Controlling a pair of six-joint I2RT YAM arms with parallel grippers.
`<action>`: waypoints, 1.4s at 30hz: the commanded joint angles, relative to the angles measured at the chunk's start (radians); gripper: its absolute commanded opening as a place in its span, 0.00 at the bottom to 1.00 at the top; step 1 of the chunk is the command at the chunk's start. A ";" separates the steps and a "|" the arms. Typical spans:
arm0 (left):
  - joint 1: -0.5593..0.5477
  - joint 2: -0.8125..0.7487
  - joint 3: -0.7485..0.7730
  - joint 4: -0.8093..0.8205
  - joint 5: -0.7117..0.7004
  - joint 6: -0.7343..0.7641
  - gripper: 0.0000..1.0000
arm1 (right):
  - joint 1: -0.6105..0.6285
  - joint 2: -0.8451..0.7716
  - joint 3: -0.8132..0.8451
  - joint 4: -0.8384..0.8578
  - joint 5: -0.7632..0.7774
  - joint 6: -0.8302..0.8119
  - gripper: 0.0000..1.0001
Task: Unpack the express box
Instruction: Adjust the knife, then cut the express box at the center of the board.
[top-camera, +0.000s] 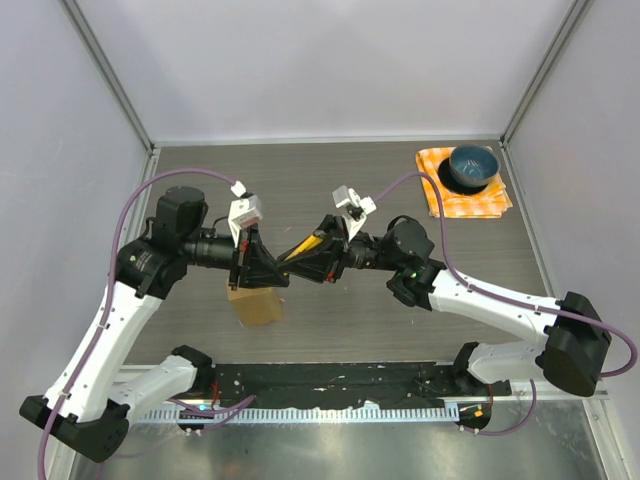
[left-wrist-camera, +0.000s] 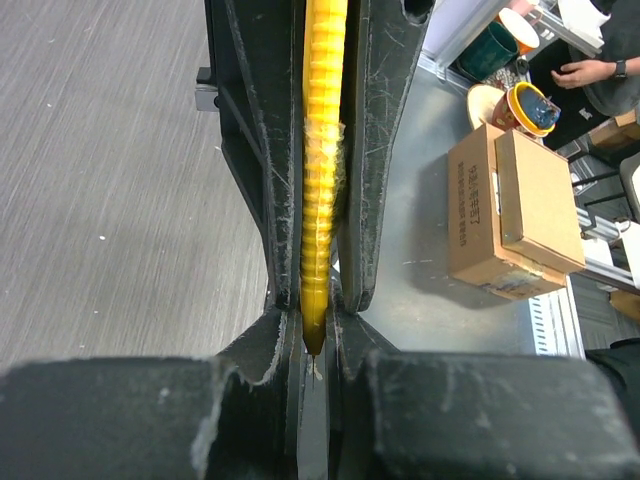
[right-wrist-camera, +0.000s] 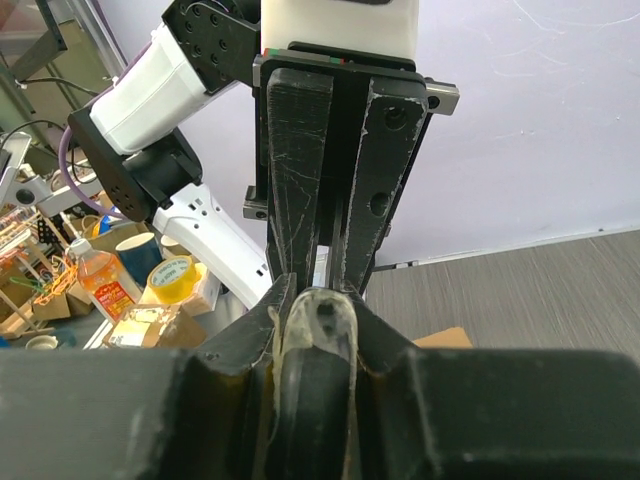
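The express box (top-camera: 255, 303), a small brown carton, stands on the dark table just below my left gripper (top-camera: 262, 265); a corner of the box (right-wrist-camera: 446, 338) shows in the right wrist view. My left gripper (left-wrist-camera: 322, 60) is shut on a long yellow ribbed object (left-wrist-camera: 318, 200), which it holds in the air. The yellow object (top-camera: 305, 246) runs across to my right gripper (top-camera: 316, 255). There the fingers (right-wrist-camera: 300, 180) stand close together on its far end, whose clear, dark tip (right-wrist-camera: 318, 322) sits between the jaw bases. The two grippers meet nearly tip to tip.
A blue bowl (top-camera: 472, 166) rests on an orange checked cloth (top-camera: 490, 200) at the far right corner. Grey walls close in the table on three sides. Cardboard cartons (left-wrist-camera: 510, 210) and other clutter lie beyond the table's edge.
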 joint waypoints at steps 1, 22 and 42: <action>-0.009 -0.007 0.023 -0.024 0.043 0.012 0.00 | -0.005 0.002 0.048 0.051 -0.002 -0.007 0.06; -0.010 -0.007 0.121 -0.517 -0.546 0.558 1.00 | -0.005 -0.203 -0.127 -0.257 0.421 -0.287 0.01; -0.010 -0.119 -0.204 -0.187 -0.679 0.710 1.00 | 0.006 -0.179 -0.222 -0.228 0.474 -0.311 0.01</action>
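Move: The left gripper pinches one end of the knife, whose middle lies about 4 cm to its right, 2 cm ahead and 2 cm above. The cardboard box on the table is its next goal: some 7 cm ahead, 7 cm left and roughly 27 cm below. From the right gripper, already shut on the knife, the box lies about 7 cm ahead, 10 cm left and 27 cm below. Open the left gripper wide to let go of the knife, draw it left off the knife, then swing it down towards the box, about 13 cm down, 10 left and a little forward, tipping its fingers downward. Keep the right grip on the knife; carry it forward and right, turning clockwise some 30 degrees, then lower it about 9 cm, fingers dipping. ##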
